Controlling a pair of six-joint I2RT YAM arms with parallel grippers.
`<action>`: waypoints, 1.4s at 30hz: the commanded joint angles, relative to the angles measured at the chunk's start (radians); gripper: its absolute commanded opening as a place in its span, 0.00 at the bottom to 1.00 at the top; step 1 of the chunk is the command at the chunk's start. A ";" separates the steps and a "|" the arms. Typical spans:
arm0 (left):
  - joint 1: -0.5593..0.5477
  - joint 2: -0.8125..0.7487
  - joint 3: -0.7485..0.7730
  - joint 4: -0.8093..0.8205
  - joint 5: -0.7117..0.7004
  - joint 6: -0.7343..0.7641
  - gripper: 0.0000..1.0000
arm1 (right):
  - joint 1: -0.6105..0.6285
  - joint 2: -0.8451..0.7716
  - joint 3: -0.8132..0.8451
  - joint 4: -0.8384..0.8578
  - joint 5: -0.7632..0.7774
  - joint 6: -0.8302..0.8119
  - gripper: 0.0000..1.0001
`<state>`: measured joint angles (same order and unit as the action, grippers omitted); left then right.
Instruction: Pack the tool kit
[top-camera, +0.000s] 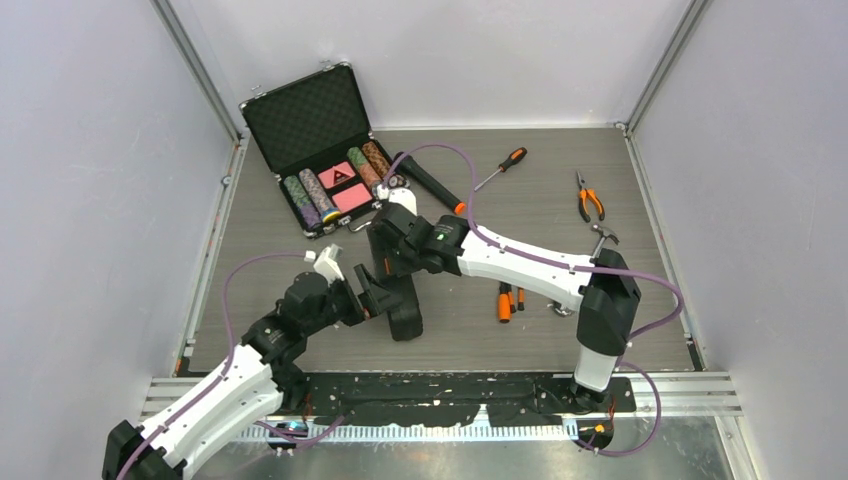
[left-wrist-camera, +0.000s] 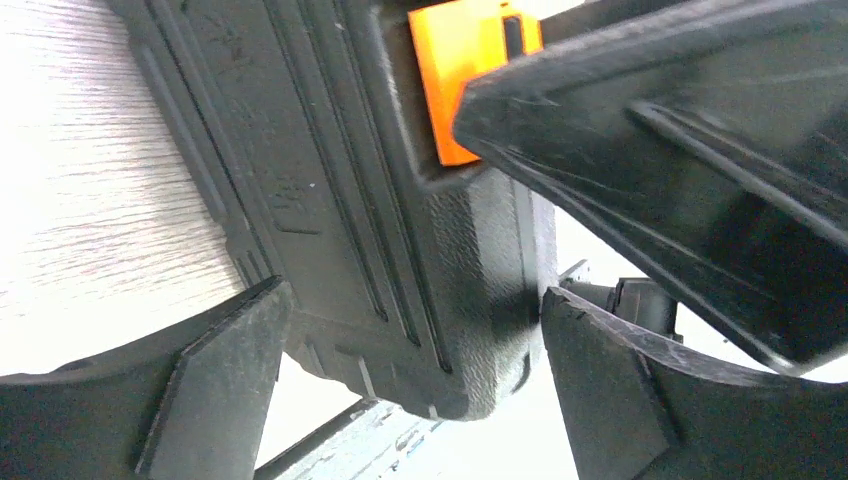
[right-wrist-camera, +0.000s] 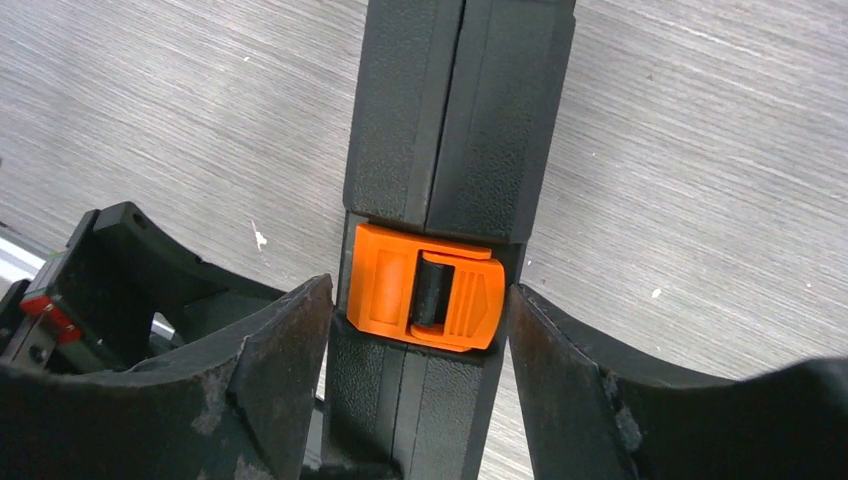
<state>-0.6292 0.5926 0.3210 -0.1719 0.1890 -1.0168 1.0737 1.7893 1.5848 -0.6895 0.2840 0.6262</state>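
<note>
The black ribbed tool kit case (top-camera: 404, 305) stands on its edge mid-table, closed, its orange latch (right-wrist-camera: 425, 287) done up. My right gripper (right-wrist-camera: 420, 340) is closing on the case; its fingers are close to both faces just below the latch. In the top view it (top-camera: 388, 255) sits at the case's far end. My left gripper (left-wrist-camera: 415, 330) is open and straddles the case's near corner (left-wrist-camera: 440, 300), fingers close on either side. The latch also shows in the left wrist view (left-wrist-camera: 455, 70). An orange-handled screwdriver (top-camera: 500, 165), pliers (top-camera: 590, 198), a hammer (top-camera: 603, 238) and small orange-and-black tools (top-camera: 508, 300) lie loose.
An open metal-edged poker chip case (top-camera: 315, 140) stands at the back left. A black flashlight with an orange tip (top-camera: 430, 182) lies beside it. Grey walls close in the table on three sides. Purple cables run along both arms.
</note>
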 joint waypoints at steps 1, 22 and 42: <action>-0.005 0.030 -0.017 -0.001 -0.074 -0.047 0.87 | -0.020 -0.085 -0.049 0.085 -0.064 0.043 0.67; -0.004 0.213 0.017 -0.127 -0.110 -0.014 0.42 | -0.140 -0.303 -0.478 0.622 -0.356 0.134 0.46; -0.004 0.331 0.093 -0.160 -0.091 0.072 0.33 | -0.221 -0.319 -0.791 1.279 -0.564 0.217 0.36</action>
<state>-0.6346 0.8482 0.4511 -0.1394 0.1604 -1.0485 0.8555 1.4979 0.8753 0.2775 -0.1387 0.7650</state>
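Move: The tool kit stands on its long edge with the orange latch uppermost. The latch is about 1 cm ahead, 1 cm left and 2 cm below the right hand, already between its fingers. From that hand, the chip case is some 20 cm ahead and 10 cm left, and the flashlight 21 cm ahead and 10 cm right, both about 14 cm lower. The tool kit's middle is roughly 4 cm ahead, 2 cm right and 6 cm below the left hand. Rolling by nearly 40 degrees, its left side rising, the right hand edges 2 cm to the right, then 1.5 cm forward, as its fingers narrow around the latch until a tip meets the latch's edge. The left hand closes from wide open across the kit's thickness at its near part, pinches it, and creeps about 3 cm forward and slightly right. ##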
